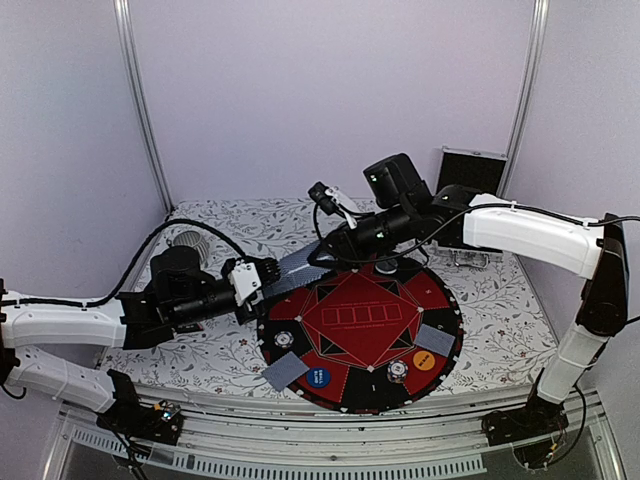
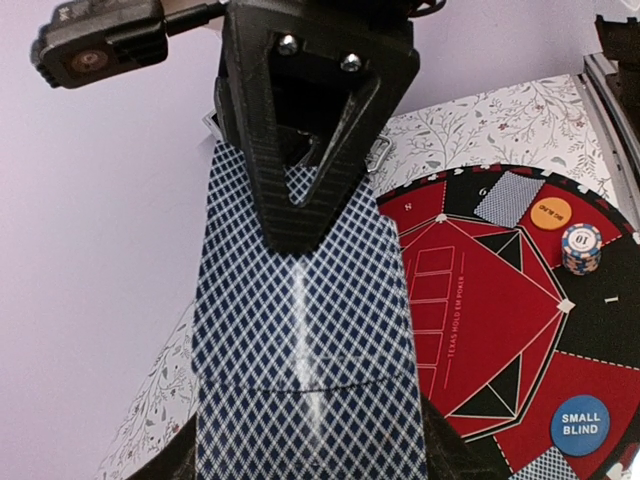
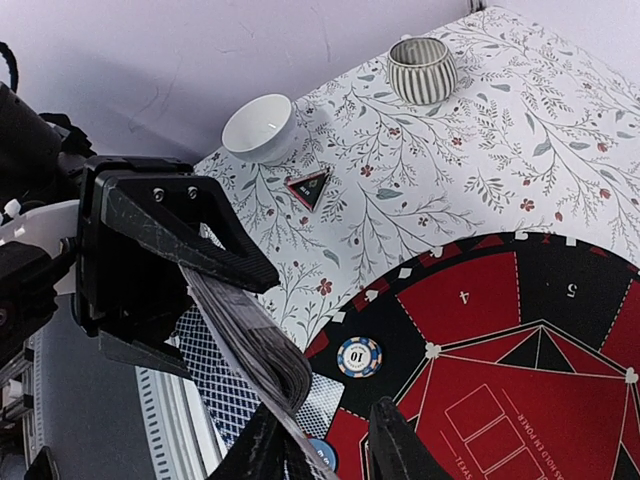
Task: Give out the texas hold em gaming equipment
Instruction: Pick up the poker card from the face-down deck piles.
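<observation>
My left gripper (image 1: pixel 272 272) grips a deck of playing cards (image 1: pixel 292 266) with blue diamond backs, held over the round poker mat's (image 1: pixel 360 300) left rim. In the left wrist view the deck (image 2: pixel 305 350) hides those jaws. My right gripper (image 1: pixel 322 258) reaches in from the right; one black finger (image 2: pixel 300 150) lies over the top card. In the right wrist view the right gripper (image 3: pixel 330 455) is closing, with the top card's edge (image 3: pixel 300 425) against its left finger. The mat carries two dealt cards (image 1: pixel 284 372) (image 1: pixel 434 338), a blue disc (image 1: pixel 318 378), an orange disc (image 1: pixel 425 361) and chips (image 1: pixel 285 340) (image 1: pixel 398 371).
A ribbed grey cup (image 1: pixel 190 243) stands behind the left arm, and a white bowl (image 3: pixel 262 127) and a small triangular marker (image 3: pixel 308 186) lie near it. The black silver-edged case (image 1: pixel 470 170) stands open at the back right. A floral cloth (image 1: pixel 500 300) covers the table.
</observation>
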`<state>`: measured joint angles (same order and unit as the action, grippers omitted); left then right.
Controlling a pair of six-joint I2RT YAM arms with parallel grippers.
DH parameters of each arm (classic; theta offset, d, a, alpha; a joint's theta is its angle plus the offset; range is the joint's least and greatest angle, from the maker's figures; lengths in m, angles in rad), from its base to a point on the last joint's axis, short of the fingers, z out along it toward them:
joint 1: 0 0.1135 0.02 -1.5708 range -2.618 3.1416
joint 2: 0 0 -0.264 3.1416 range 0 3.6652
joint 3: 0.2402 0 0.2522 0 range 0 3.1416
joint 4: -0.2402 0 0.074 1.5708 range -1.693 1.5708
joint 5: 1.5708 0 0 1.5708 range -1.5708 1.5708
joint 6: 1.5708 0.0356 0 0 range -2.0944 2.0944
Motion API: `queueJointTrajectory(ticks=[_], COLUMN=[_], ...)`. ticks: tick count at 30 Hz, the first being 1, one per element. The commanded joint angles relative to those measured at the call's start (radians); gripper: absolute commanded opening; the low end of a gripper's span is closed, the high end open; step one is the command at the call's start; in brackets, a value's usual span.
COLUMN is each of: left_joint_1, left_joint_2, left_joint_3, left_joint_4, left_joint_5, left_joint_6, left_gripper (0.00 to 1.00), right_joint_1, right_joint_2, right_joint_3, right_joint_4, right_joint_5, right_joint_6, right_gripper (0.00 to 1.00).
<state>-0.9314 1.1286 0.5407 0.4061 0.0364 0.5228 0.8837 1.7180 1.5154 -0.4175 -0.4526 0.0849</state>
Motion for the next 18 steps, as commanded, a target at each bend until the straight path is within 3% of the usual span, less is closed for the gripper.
queueJointTrajectory(ticks=[1, 6, 10, 18], left_joint_1=[-0.017, -0.017, -0.017, -0.017], left_joint_2=[0.005, 0.007, 0.008, 0.011], left_joint_3=[0.012, 0.012, 0.013, 0.012], left_joint_4=[0.042, 0.04, 0.04, 0.038], left_joint_5=[0.004, 0.002, 0.002, 0.0], left_joint_6=[-0.009, -0.007, -0.005, -0.004], left_gripper=[0.53, 0.53, 0.53, 0.53], right_joint_1=[0.0, 0.0, 0.001, -0.002], right_joint_2=[-0.039, -0.05, -0.058, -0.079], right_joint_3=[0.021, 0.026, 0.03, 0.031], right_joint_4=[-0.043, -0.064, -0.074, -0.101], right_joint_5=[0.04, 0.065, 0.071, 0.107], right_joint_6=[-0.015, -0.028, -0.033, -0.044], right_gripper=[0.26, 0.2, 0.1, 0.04])
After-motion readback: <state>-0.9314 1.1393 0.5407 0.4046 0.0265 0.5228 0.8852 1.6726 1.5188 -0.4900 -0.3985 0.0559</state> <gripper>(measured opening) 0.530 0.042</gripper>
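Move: The top card of the face-down deck reaches from the left gripper to the right fingertips; its middle lies about 5 cm left and 1 cm back of the right hand, slightly below. From the left hand its middle is roughly 6 cm right and 3 cm ahead. On the mat some 23 cm below the right hand, the 10-chip stack is 9 cm left and 4 cm back, and the small blind button 14 cm back, 1 cm left. Close the right gripper from about a third open to almost shut, pinching the outer end of the top card, and keep drawing it to the right, away from the left gripper, by about 1.5 cm, rising slightly towards the end. Hold the deck steady in the left gripper all the while. ##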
